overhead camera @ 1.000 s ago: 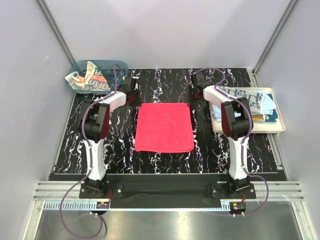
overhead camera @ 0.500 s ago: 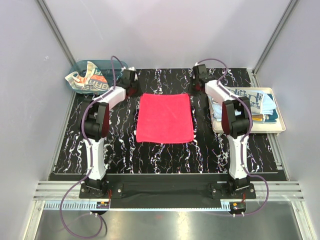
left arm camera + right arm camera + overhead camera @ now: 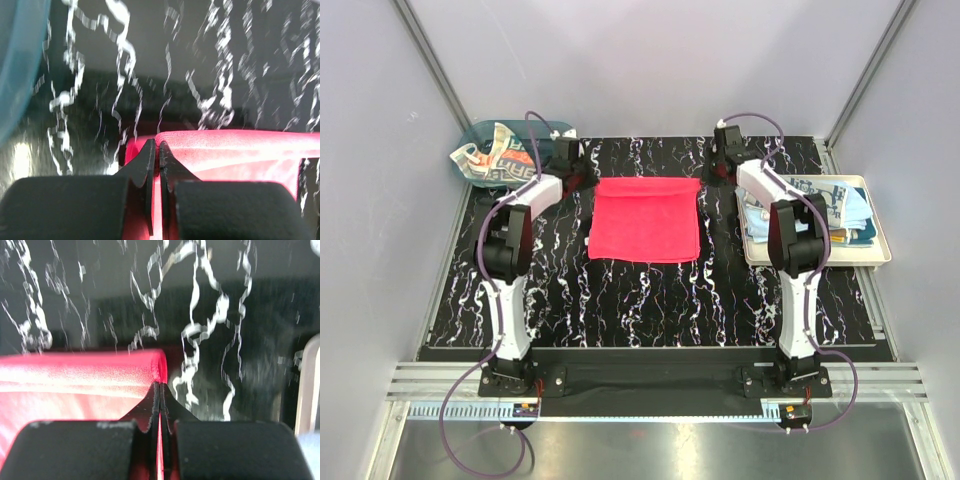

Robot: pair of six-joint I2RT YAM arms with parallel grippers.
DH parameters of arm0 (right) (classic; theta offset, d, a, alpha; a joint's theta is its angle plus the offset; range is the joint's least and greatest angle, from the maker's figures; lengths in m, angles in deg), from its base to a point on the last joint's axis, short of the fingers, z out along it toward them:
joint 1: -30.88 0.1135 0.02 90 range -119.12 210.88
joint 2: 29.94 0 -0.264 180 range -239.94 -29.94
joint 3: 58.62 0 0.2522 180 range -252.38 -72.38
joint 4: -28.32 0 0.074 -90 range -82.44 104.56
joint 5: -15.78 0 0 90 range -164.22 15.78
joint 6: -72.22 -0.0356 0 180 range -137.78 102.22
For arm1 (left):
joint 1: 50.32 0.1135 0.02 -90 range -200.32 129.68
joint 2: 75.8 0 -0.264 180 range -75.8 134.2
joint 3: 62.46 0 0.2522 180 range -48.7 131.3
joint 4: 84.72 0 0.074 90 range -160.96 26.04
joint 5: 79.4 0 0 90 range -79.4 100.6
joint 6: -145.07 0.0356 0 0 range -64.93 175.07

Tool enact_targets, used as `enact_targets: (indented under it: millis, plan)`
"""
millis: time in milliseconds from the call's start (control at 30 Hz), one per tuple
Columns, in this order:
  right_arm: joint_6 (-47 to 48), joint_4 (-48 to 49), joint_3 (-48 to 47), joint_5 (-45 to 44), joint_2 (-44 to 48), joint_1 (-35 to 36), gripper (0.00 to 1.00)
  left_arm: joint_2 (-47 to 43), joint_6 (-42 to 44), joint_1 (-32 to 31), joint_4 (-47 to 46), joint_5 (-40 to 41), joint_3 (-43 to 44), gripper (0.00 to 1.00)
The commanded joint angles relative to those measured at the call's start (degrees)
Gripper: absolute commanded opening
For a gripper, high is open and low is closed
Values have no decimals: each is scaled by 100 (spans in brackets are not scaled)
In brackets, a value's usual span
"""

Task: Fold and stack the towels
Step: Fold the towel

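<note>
A plain red-pink towel (image 3: 643,222) lies spread on the black marbled table (image 3: 650,300). My left gripper (image 3: 586,178) is shut on its far left corner. The left wrist view shows the red cloth (image 3: 235,150) pinched between the closed fingertips of the left gripper (image 3: 157,146). My right gripper (image 3: 710,178) is shut on the far right corner. In the right wrist view the hemmed red edge (image 3: 100,372) curls up just ahead of the right gripper (image 3: 159,386). More towels (image 3: 496,158), lettered in red and teal, lie crumpled in the bin. Folded towels (image 3: 825,205) sit on the tray.
A translucent teal bin (image 3: 556,128) stands at the back left, close to the left gripper. A cream tray (image 3: 876,256) sits at the right edge of the table beside the right arm. Grey walls close off the back and both sides.
Both grippers have closed on the red towel's far corners and moved toward the back of the table. The towel has been drawn back with them, its near edge now farther from the arm bases.
</note>
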Motion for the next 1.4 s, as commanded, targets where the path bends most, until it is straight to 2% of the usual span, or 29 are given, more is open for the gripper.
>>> enact_targets:
  millis: [0,167,567,967,1367]
  plan:
    - [-72,250,544,147,752,-27,0,-626,-139,39,-291,19,-375,0]
    - [-257,522,1527,322,1359,-27,0,-1083,-412,-49,-572,27,-1149,0]
    - [-565,769,3145,542,2475,245,0,-1971,-781,-383,-256,704,-2362,0]
    - [-627,716,3885,323,3064,553,0,-2753,-869,-444,-177,933,-3110,0]
    - [-697,646,4175,147,3381,641,0,-3307,-825,-602,-239,889,-3655,0]
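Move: The towel's far edge is already gripped at both ends. Its near left corner, where the edge is heading, lies about 27 cm back, 2 cm to the left and 7 cm below the left hand; the white tag is 7 cm short of that corner, and the blue basket some 11 cm ahead and 27 cm left. From the right hand, the near right corner is about 28 cm back, 1 cm left and 7 cm below, the white tray's middle roughly 13 cm back and 41 cm right. Straight back towards the robot and nearly level, both arms sweep the pinched towel edge over the part lying on the table, towards its near edge. The right hand travels about 17 cm, the left about 16 cm, both slowing towards the end while the fingers keep their hold and tip slightly further down. ##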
